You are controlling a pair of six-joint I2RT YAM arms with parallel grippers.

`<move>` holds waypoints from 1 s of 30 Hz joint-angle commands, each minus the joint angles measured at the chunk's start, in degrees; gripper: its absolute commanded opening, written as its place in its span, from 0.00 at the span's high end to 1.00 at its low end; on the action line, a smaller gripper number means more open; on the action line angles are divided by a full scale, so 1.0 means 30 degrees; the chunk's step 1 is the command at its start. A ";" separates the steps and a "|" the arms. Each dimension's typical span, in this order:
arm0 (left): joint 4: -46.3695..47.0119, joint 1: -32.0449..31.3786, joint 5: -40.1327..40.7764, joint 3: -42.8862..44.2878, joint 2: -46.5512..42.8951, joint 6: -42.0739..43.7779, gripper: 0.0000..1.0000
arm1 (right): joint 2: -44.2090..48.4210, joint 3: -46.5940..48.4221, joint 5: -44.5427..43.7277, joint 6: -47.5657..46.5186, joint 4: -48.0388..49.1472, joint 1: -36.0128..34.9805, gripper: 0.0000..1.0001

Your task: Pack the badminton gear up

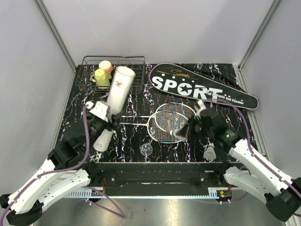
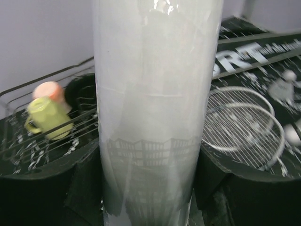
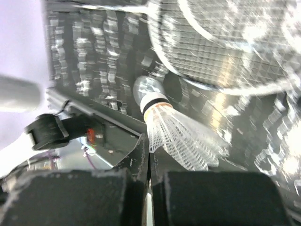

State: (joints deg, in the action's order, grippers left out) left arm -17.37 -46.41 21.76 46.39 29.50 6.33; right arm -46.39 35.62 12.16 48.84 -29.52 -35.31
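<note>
The long white tube (image 1: 114, 101) is tilted, its upper end over the basket, and my left gripper (image 1: 106, 123) is shut on it low down. It fills the left wrist view as the tube (image 2: 155, 94) between the black fingers (image 2: 47, 188) of the left gripper (image 2: 150, 188). My right gripper (image 3: 149, 153) is shut, pinching the net skirt of a white shuttlecock (image 3: 176, 136) above the mat. From above, the right gripper (image 1: 186, 130) hovers at the rackets' heads (image 1: 171, 121). Another shuttlecock (image 1: 210, 151) lies near the front edge. The black "SPORT" bag (image 1: 202, 88) lies at the back right.
A black wire basket (image 1: 136, 63) with yellow (image 1: 100, 78) and pink (image 1: 106, 66) cups stands at the back left. A clear round cap (image 1: 146, 150) lies near the front rail (image 1: 155, 168). Grey walls close in both sides.
</note>
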 commanded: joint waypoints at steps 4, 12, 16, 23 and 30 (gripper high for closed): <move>-0.1389 0.0002 -0.8978 0.0739 0.0921 0.2957 0.80 | -0.4133 1.3036 0.3944 -1.0621 -0.6345 -0.0095 1.00; -0.2295 0.0002 -1.1733 0.0209 0.0656 0.4130 0.79 | -0.6303 2.0176 0.4266 -1.4021 -1.1399 -0.0095 1.00; -0.3145 0.0002 -1.2174 0.0502 0.1299 0.4394 0.81 | -0.6538 2.1288 0.5171 -1.3732 -1.1196 -0.0125 1.00; -0.4085 0.0002 -1.2759 0.1001 0.2179 0.4688 0.82 | -0.6567 2.1820 0.6899 -1.3614 -1.1079 -0.0125 1.00; -0.3880 0.0002 -1.3492 0.1235 0.2414 0.4454 0.82 | -0.7007 2.0681 0.9743 -1.2943 -0.9970 -0.1002 1.00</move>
State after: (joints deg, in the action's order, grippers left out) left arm -33.30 -46.41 -14.90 46.57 37.21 19.31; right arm -66.61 98.67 34.41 9.21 -62.81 -36.64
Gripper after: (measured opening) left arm 0.676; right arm 0.009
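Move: From the right hand, which already holds the shuttlecock by its skirt, the tube's open mouth lies about 12 cm ahead, 27 cm left and 37 cm above. Down on the table, the racket heads are some 15 cm ahead and 3 cm left, and the clear lid is level with the hand, 18 cm left, both about 12 cm below. From the left hand, gripping the tube, the mouth is 7 cm ahead, 9 cm right and 18 cm up; the held shuttlecock is 33 cm right, 3 cm back and 21 cm below. The right hand lifts the shuttlecock quickly by about 25 cm, swinging a little forward and left before easing back, while its fingers tip up from their downward slant and turn counter-clockwise, so that the cork leads leftward and slightly down at the tube's mouth. The left hand keeps its grip and brings the tube to meet it, moving right, back and down by 7 to 9 cm each while turning some 40 degrees clockwise, which leans the open end over towards the right hand. ##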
